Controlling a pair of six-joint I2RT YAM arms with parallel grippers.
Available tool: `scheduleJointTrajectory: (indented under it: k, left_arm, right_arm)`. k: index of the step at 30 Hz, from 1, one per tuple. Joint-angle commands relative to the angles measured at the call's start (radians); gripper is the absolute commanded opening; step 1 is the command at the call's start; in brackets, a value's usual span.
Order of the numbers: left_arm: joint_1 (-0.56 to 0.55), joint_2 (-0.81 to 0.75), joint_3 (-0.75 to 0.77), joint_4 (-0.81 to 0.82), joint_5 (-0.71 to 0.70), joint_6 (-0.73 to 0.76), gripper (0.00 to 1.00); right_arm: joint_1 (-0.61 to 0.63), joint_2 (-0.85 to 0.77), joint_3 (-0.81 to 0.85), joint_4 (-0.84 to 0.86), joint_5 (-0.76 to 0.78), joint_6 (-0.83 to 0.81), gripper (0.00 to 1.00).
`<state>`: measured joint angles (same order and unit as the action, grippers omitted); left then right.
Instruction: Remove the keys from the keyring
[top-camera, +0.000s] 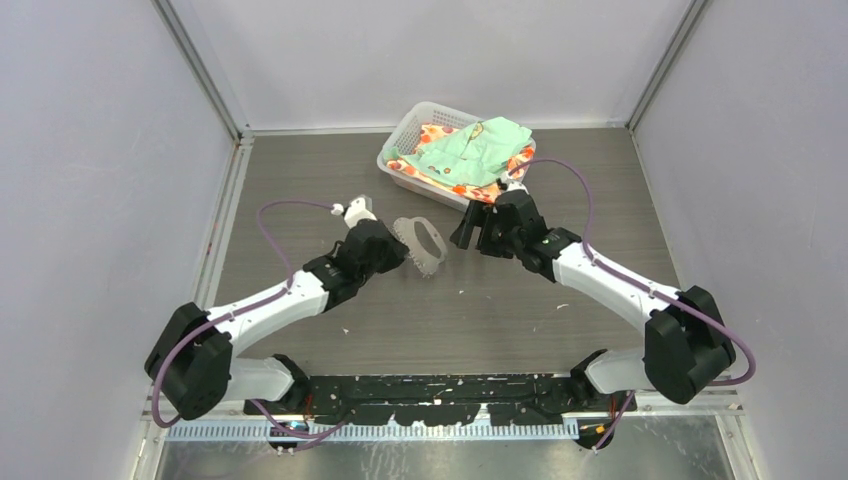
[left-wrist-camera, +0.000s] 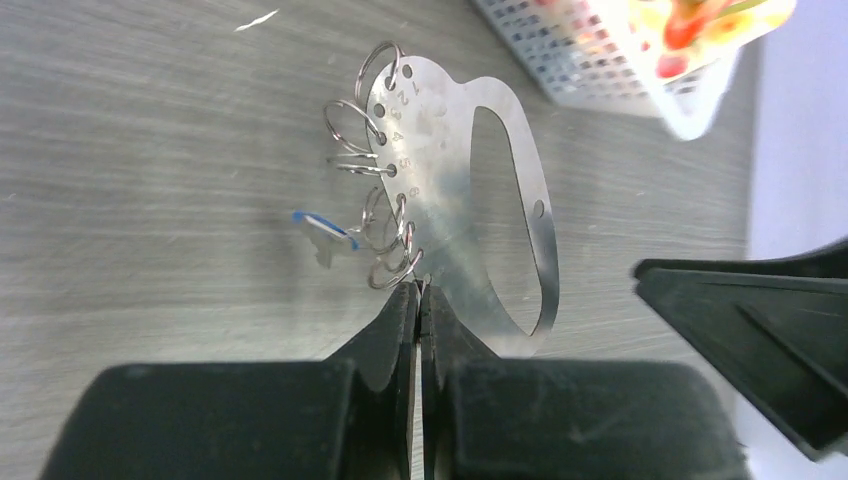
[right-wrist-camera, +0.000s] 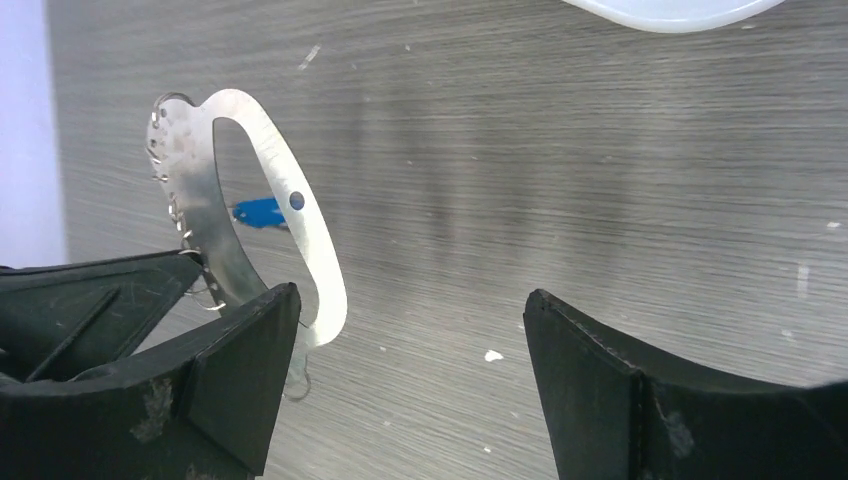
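Note:
The keyring (top-camera: 423, 245) is a thin silvery oval plate (left-wrist-camera: 450, 190) with a large cut-out, numbered holes and several wire split rings (left-wrist-camera: 385, 235) along one edge. A small key with a blue head (left-wrist-camera: 325, 232) hangs from one ring; in the right wrist view that blue key (right-wrist-camera: 258, 211) shows behind the plate (right-wrist-camera: 200, 200). My left gripper (left-wrist-camera: 418, 290) is shut on the plate's near edge beside the lowest ring and holds it on edge above the table. My right gripper (right-wrist-camera: 410, 310) is open just right of the keyring, and its left finger (right-wrist-camera: 235, 370) stands close to the plate's rim.
A white mesh basket (top-camera: 400, 150) with green and flowered cloths (top-camera: 475, 150) stands at the back centre, just beyond the right gripper (top-camera: 468, 232). Pale specks (right-wrist-camera: 492, 355) lie scattered on the grey wood-grain table. Side walls close in left and right.

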<state>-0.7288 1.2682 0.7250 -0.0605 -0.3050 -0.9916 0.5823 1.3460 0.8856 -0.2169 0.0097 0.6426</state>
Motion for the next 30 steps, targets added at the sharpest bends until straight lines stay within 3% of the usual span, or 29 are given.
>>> scheduleJointTrajectory:
  k: [1,9,14,20,27,30]
  left_arm:
    - [0.038,-0.029,-0.018,0.228,0.125,0.013,0.0]
    - [0.069,-0.036,0.012,0.298,0.228,-0.026,0.01]
    - [0.072,-0.034,0.02,0.314,0.281,-0.03,0.01]
    - [0.074,-0.033,0.021,0.348,0.353,-0.018,0.01]
    - [0.074,-0.019,0.024,0.372,0.411,-0.016,0.01]
    - [0.075,-0.015,0.023,0.387,0.431,0.0,0.01]
  right_arm:
    - [-0.02,-0.026,-0.058,0.206,-0.104,0.194,0.87]
    - [-0.04,-0.06,-0.135,0.421,-0.18,0.278,0.87]
    - [-0.065,-0.052,-0.135,0.507,-0.24,0.31,0.8]
    - [-0.071,-0.037,-0.053,0.449,-0.301,0.271,0.49]
    - [-0.071,-0.039,0.027,0.363,-0.393,0.191,0.35]
    - [-0.07,-0.038,0.09,0.274,-0.431,0.124,0.03]
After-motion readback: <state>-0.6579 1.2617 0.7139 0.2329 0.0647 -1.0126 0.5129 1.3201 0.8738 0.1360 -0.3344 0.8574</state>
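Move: The keyring, a metal plate edged with rings, is already held in the left fingers by its ringed edge. Its open handle is about 7 cm to the right hand's left, 1 cm ahead and 1 cm above, so some 6 cm right of the left hand and 2 cm ahead. The blue key hangs about 11 cm left of the right hand, 1 cm ahead and 5 cm lower; the basket's middle is about 23 cm ahead of it, 2 cm left and 7 cm down. The right fingers, wide open at first, close almost shut on the keyring's handle as that hand climbs about 9 cm, mostly in the later part, and travels 5 cm left, rolling its left side up. Keeping its pinch on the ringed edge, the left hand lifts and carries the plate right to meet it, rolling its right side up nearly 20 degrees. ##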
